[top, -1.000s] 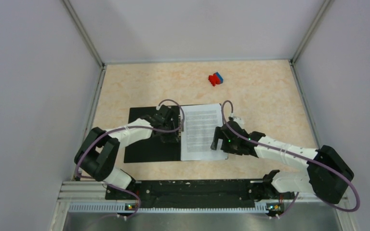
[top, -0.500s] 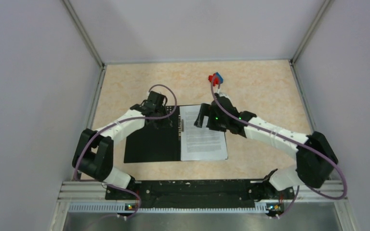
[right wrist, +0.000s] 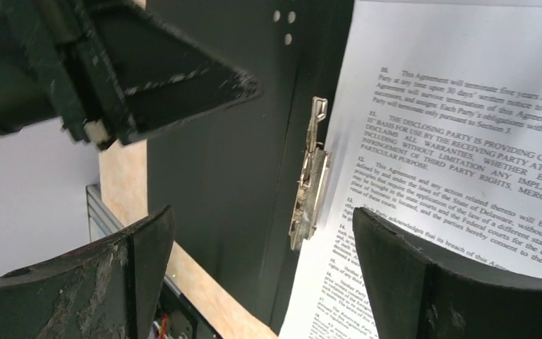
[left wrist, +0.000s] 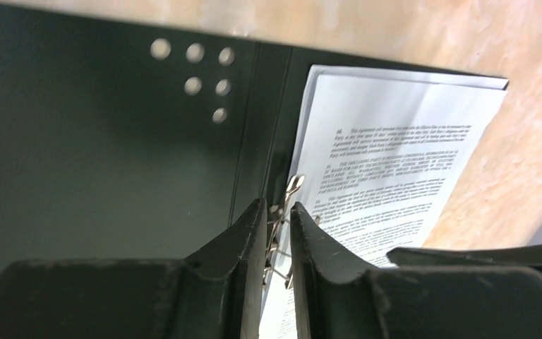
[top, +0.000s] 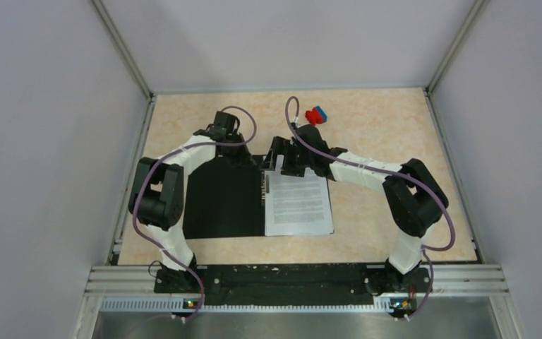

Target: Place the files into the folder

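The folder (top: 222,198) lies open on the table, black inside up. The files (top: 298,205), white printed sheets, lie flat on its right half beside the metal spine clip (right wrist: 309,183). My left gripper (top: 243,157) hangs over the folder's far edge. In the left wrist view its jaws (left wrist: 276,208) stand a narrow gap apart with nothing held, and the clip (left wrist: 291,185) shows beyond the gap. My right gripper (top: 280,161) hovers wide open over the far left corner of the sheets. In its own view the right gripper (right wrist: 261,219) straddles the spine, the files (right wrist: 466,141) on the right.
A small red-and-blue object (top: 316,115) sits on the table behind the right arm's wrist. Grey walls close in the table on three sides. The rail with the arm bases runs along the near edge.
Both arms swung toward the far edge of the folder. The left gripper left the clip area; the right gripper moved from the sheets' right side to their far left corner.
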`<state>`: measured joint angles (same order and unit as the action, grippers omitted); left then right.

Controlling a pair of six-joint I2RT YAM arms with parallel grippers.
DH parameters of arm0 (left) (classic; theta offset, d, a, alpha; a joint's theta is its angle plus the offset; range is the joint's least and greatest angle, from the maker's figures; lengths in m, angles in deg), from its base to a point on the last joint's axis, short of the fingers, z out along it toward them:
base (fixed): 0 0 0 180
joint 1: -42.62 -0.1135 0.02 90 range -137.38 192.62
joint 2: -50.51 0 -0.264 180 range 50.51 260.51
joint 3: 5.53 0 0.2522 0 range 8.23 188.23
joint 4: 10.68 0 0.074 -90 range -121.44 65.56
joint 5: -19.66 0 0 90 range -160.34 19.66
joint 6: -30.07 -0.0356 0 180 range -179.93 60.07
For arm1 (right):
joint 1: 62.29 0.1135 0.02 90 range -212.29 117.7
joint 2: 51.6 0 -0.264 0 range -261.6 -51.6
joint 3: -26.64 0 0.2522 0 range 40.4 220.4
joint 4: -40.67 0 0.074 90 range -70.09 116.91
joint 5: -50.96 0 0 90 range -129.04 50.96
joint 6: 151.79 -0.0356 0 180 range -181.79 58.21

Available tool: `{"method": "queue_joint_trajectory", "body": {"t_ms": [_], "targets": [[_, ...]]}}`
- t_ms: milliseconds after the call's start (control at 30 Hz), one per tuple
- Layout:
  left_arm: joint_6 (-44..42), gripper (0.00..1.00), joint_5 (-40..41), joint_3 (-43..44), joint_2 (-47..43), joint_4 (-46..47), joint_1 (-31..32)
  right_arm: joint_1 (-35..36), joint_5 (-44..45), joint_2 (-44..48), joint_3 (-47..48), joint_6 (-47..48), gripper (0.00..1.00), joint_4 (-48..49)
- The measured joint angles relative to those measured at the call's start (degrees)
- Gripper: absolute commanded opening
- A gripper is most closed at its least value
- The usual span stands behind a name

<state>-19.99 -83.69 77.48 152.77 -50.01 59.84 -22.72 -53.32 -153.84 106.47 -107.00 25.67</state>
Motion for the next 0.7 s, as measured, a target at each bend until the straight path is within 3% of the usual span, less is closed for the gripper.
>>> {"method": "queue_joint_trajectory", "body": {"t_ms": [333, 700], "targets": [[-0.74, 0.56, -9.57, 5.70, 9.81, 3.02, -2.51, 0.00, -1.64, 0.61, -0.48, -0.39, 0.95, 2.47], [-0.90, 0.58, -17.38, 4.48, 11.54, 9.60, -3.30, 0.00, -1.60, 2.97, -3.06, -0.35, 0.95, 2.49]]}}
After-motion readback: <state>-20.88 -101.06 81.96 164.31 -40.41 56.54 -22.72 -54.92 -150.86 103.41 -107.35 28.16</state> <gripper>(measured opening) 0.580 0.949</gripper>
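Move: The metal clip on the folder's spine lies about 4 cm back from the left hand, 3 cm to its right and 5 cm below, its lever end reaching forward nearly level with the hand. The paper stack's middle is some 14 cm right and 7 cm back; the black left cover's middle is 9 cm left and 8 cm back. From the right hand the clip is about 5 cm left, 1 cm ahead and 9 cm below. No contact can be seen: the left hand heads for the clip's lever end, going about 3 cm forward, then further to the right, 3 cm in all, and sinking nearly 2 cm. On the way it rolls some 15 degrees, its left side dropping, and its nearly shut fingers spread to over half open. The right hand hovers beside the clip with its fingers still wide open, rising about 1 cm. ##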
